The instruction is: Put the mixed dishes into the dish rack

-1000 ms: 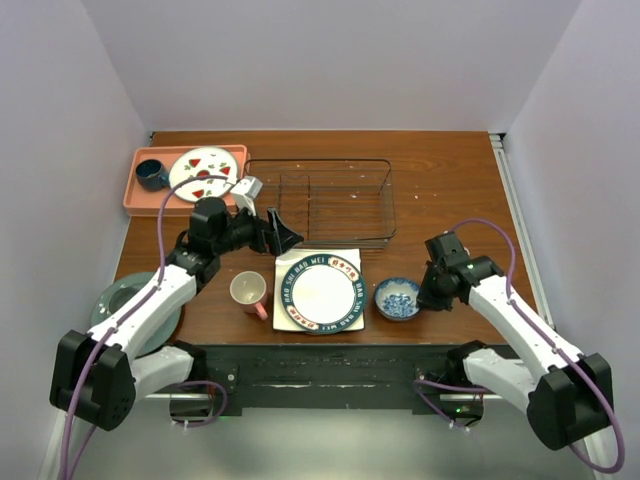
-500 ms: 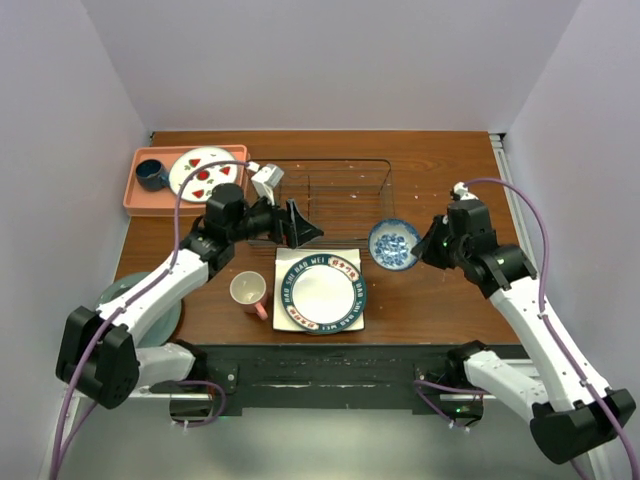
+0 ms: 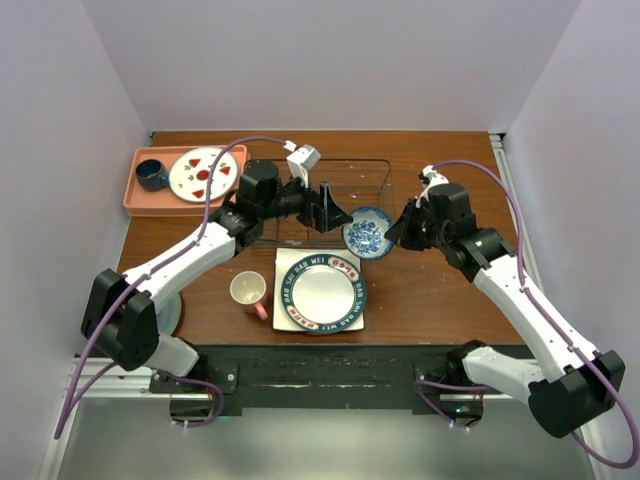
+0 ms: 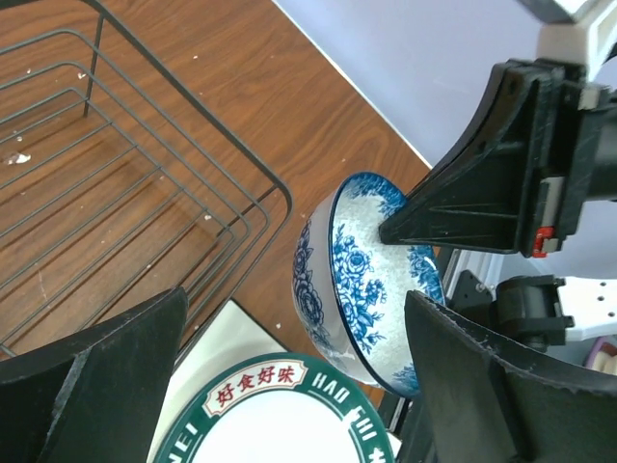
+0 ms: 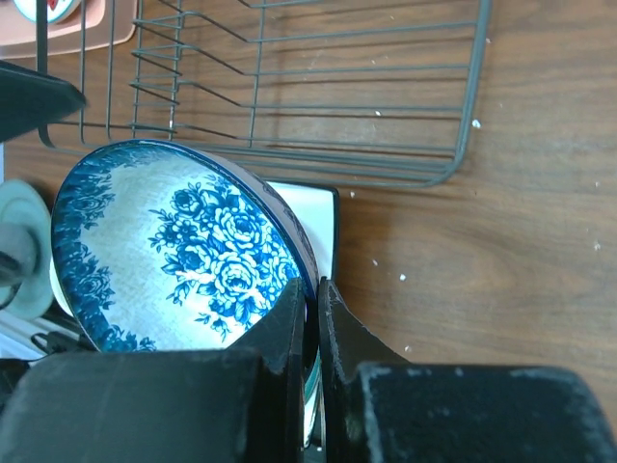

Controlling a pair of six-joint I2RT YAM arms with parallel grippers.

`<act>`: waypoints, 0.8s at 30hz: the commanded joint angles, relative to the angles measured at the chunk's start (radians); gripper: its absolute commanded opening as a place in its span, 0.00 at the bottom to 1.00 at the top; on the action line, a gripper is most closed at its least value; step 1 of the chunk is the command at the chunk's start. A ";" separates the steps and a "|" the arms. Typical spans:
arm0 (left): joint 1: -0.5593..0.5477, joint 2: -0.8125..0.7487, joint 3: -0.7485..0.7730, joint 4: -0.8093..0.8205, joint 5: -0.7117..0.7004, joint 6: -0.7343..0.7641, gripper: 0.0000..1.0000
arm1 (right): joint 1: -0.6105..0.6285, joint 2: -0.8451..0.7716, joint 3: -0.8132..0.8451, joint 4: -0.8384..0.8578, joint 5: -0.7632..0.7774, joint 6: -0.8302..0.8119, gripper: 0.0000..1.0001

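Note:
The small blue-and-white bowl hangs tilted in the air by the dish rack's front right corner. My right gripper is shut on its rim, with one finger inside the bowl and one outside. My left gripper is open just left of the bowl, with nothing between its fingers. The lettered round plate lies on the white square plate. The pink mug stands to their left. The pale green plate is mostly hidden under my left arm.
A salmon tray at the back left holds a white plate with red marks and a dark blue cup. The wire rack holds no dishes. Walls close in the table on three sides.
My right gripper lifted the bowl off the table and carried it left and back to the rack's corner. My left arm swung right along the rack's front toward the bowl.

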 commanded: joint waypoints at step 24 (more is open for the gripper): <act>-0.091 0.174 0.246 -0.272 -0.294 0.209 0.00 | 0.102 0.071 0.094 0.152 0.196 -0.120 0.00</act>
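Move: The left hand, open and empty, goes for the bowl that the right hand already holds in the air: the bowl's middle lies about 8 cm to its right, 3 cm back and roughly 8 cm lower. The dish rack's middle is some 14 cm ahead of the left hand and 5 cm left, the round plate about 10 cm back and 3 cm left, both far below. From the right hand the bowl's middle is level fore and aft, about 7 cm left and 4 cm lower; the rack is roughly 17 cm ahead and 20 cm left. The left hand sinks about 6 cm in all onto the left side of the bowl, first straight down, then edging some 2 cm right as its wide-open fingers close, and last down and forward while the wrist rolls some 15 degrees, left side rising, until the fingers pinch the bowl's rim. Meanwhile the right hand keeps its shut grip on the opposite side and carries the bowl slowly forward and a little left, about 2 to 3 cm, towards the left hand, its own wrist tilting slightly upward. ##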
